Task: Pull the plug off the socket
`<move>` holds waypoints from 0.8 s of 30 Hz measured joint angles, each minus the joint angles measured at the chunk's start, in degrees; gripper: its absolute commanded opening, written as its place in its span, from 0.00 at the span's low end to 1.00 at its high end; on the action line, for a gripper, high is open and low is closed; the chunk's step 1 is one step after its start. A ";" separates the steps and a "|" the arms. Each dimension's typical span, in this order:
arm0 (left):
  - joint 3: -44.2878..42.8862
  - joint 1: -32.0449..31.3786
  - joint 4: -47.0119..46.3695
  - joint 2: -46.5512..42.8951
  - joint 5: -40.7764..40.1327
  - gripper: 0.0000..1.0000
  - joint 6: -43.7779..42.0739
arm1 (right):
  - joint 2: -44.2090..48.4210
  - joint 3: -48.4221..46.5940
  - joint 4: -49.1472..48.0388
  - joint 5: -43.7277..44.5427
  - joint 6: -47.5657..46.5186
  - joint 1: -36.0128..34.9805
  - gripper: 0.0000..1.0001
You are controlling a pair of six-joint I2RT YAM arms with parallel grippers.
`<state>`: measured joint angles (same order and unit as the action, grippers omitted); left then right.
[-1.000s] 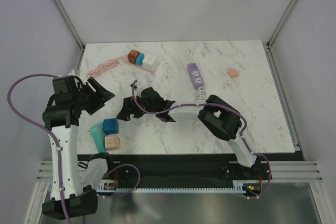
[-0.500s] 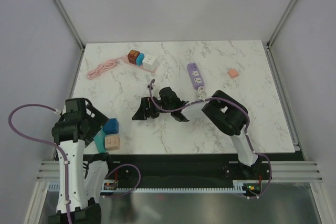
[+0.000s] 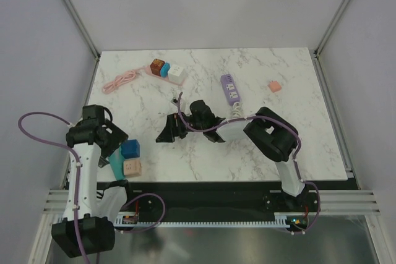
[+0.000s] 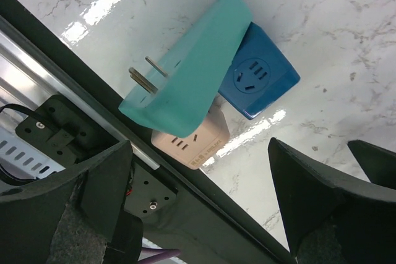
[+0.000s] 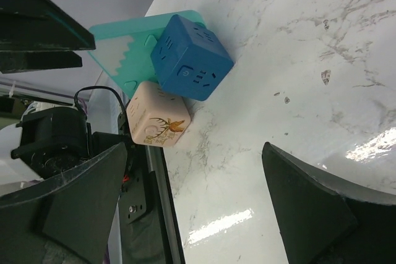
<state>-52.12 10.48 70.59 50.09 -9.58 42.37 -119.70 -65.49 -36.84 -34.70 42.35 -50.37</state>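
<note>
A teal socket block [image 4: 185, 78] with two bare metal prongs lies at the table's near left edge. A blue cube socket [image 4: 257, 78] and a beige cube [image 4: 198, 140] rest against it; I cannot tell which parts are plugged together. In the top view this cluster [image 3: 125, 157] sits just below my left gripper [image 3: 117, 142]. That gripper [image 4: 198, 208] hangs open above the table edge beside the beige cube and holds nothing. My right gripper [image 3: 167, 131] is open to the right of the cluster, facing the blue cube [image 5: 192, 57] and the beige cube [image 5: 158, 122].
A purple power strip [image 3: 230, 88] lies at the middle back, with a small pink cube [image 3: 274, 85] to its right. Brown, blue and white cubes [image 3: 167, 69] with a pink cable [image 3: 119, 81] sit at the back left. The black base rail [image 4: 185, 214] runs along the near edge.
My left arm has swung down from the far left to the cluster and its jaws have opened wide. My right gripper has shifted slightly right. The cluster has not moved.
</note>
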 measured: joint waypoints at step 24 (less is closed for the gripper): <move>4.48 3.21 -12.44 12.33 3.43 0.71 3.91 | 3.34 2.73 0.98 -2.40 -2.01 0.76 0.98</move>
<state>-47.64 13.69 58.15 62.41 -6.15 46.28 -116.36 -62.76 -35.86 -37.10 40.34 -49.60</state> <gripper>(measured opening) 0.727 0.982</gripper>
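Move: Almost straight under the left hand, about 2 cm back, 1 cm to its left and 6 cm below, stands the teal pronged block. Against its right side are the blue cube, roughly 2 cm ahead of the hand, and the beige cube, some 4 cm behind the hand. Both cubes are about 4 cm to the hand's right and 7 cm below. From the right hand the teal block lies about 15 cm left, 9 cm back and slightly lower. Easing a little left at first with its fingers wide, the left hand then sinks about 4 cm and reaches about 4 cm forward over the teal block, swinging back right at the very end. Its fingers, still pointing mostly down, close to about three quarters open, bringing one finger to each end of the block; the back-left one seems to push it forward and right. ##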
